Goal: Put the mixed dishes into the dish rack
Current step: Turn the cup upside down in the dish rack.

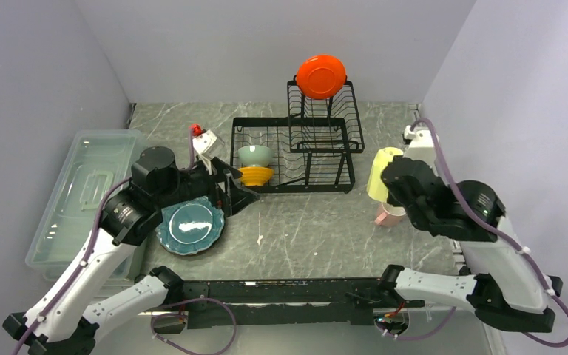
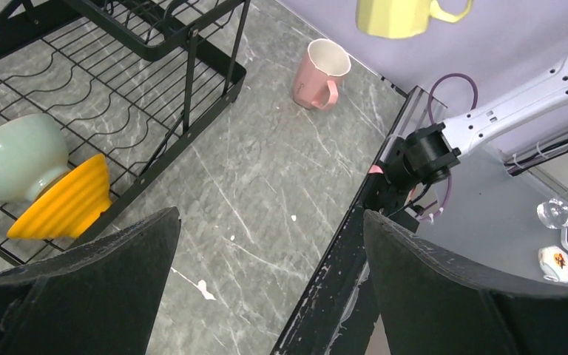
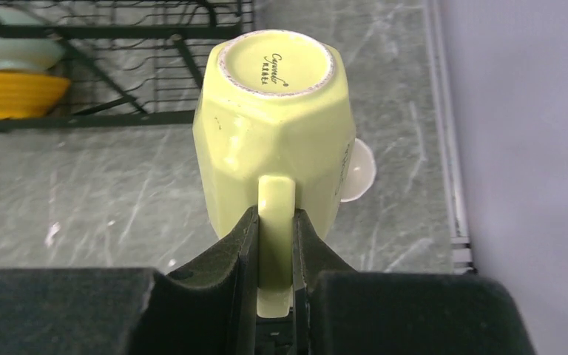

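Observation:
My right gripper (image 3: pixel 275 222) is shut on the handle of the pale yellow mug (image 3: pixel 274 126), which hangs upside down in the air right of the dish rack (image 1: pixel 296 148). Below it the pink mug (image 2: pixel 318 74) stands on the table. In the rack's lower tray lie the pale green bowl (image 1: pixel 254 154) and the orange-yellow bowl (image 1: pixel 255 175). The small orange-red plate (image 1: pixel 321 76) stands on the raised basket tier. Teal plates (image 1: pixel 189 226) lie stacked on the table at the left. My left gripper (image 2: pixel 270 251) is open above the bare table, just right of those plates, holding nothing.
A clear plastic lidded bin (image 1: pixel 81 200) lies along the left wall. A small red-and-white part of my left arm shows left of the rack. The black bar (image 1: pixel 288 292) at the near table edge joins the arm bases. Walls close in on both sides.

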Robot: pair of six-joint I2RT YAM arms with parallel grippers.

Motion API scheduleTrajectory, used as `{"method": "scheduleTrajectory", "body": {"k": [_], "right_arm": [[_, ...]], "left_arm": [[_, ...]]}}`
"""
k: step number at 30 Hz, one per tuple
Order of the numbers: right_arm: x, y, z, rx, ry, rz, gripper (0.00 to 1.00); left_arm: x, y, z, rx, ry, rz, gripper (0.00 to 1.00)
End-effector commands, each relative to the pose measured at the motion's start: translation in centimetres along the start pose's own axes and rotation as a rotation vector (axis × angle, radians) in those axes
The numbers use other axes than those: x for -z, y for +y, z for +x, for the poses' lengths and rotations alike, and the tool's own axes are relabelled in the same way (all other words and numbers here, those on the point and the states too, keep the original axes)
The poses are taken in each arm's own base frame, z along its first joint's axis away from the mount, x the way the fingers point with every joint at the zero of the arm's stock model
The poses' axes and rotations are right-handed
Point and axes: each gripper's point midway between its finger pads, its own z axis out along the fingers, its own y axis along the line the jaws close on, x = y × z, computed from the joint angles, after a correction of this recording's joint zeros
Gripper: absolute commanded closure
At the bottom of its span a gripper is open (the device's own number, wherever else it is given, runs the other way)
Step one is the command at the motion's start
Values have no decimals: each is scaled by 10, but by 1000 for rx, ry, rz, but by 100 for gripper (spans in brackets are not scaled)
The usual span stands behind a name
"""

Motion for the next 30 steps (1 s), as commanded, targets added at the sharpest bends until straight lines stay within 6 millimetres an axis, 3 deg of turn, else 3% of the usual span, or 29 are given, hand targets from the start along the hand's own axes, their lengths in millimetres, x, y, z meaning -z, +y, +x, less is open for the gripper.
{"method": "scheduleTrajectory", "body": {"k": [1,4,8,17,28,30], "right_arm": [[-9,-27,-37,-42,-134,229,100],[-31,-28,-42,-23,-104,260,100],[-63,-51,-57,-94,-130,303,100],[-123,-68,-68,-182,-177,323,100],[-180,-101,-70,-225,-369,276,100],[-189,-98,-72,-206,-400,236,100]], "left_arm": [[7,-2,2,-31,-10,7,1],[9,-4,5,-28,-9,11,1],[13,-5,10,-25,-4,10,1],[16,3,28,-40,36,-19,1],[13,19,51,-78,70,-62,0],[13,23,55,-81,70,-76,1]]}}
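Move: From the right hand, which already holds the yellow cup inverted by its handle, the middle of the dish rack's lower tier lies about 26 cm ahead, 22 cm to the left and 30 cm below. The upper tier is some 28 cm ahead, 14 cm left and 15 cm below; the pink cup about 9 cm ahead, 5 cm right and 30 cm below. From the empty left hand, the lower tier's middle lies about 26 cm ahead, 12 cm right and 30 cm below. Forward some 16 cm, with roughly 11 cm each to the right and down, the right hand carries the yellow cup out over the pink cup into the space right of the dish rack. It swings clockwise about 20 degrees, mostly early on, and sinks faster towards the end, keeping its pinch on the handle. The open left hand sinks about 5 cm and eases slightly back. ##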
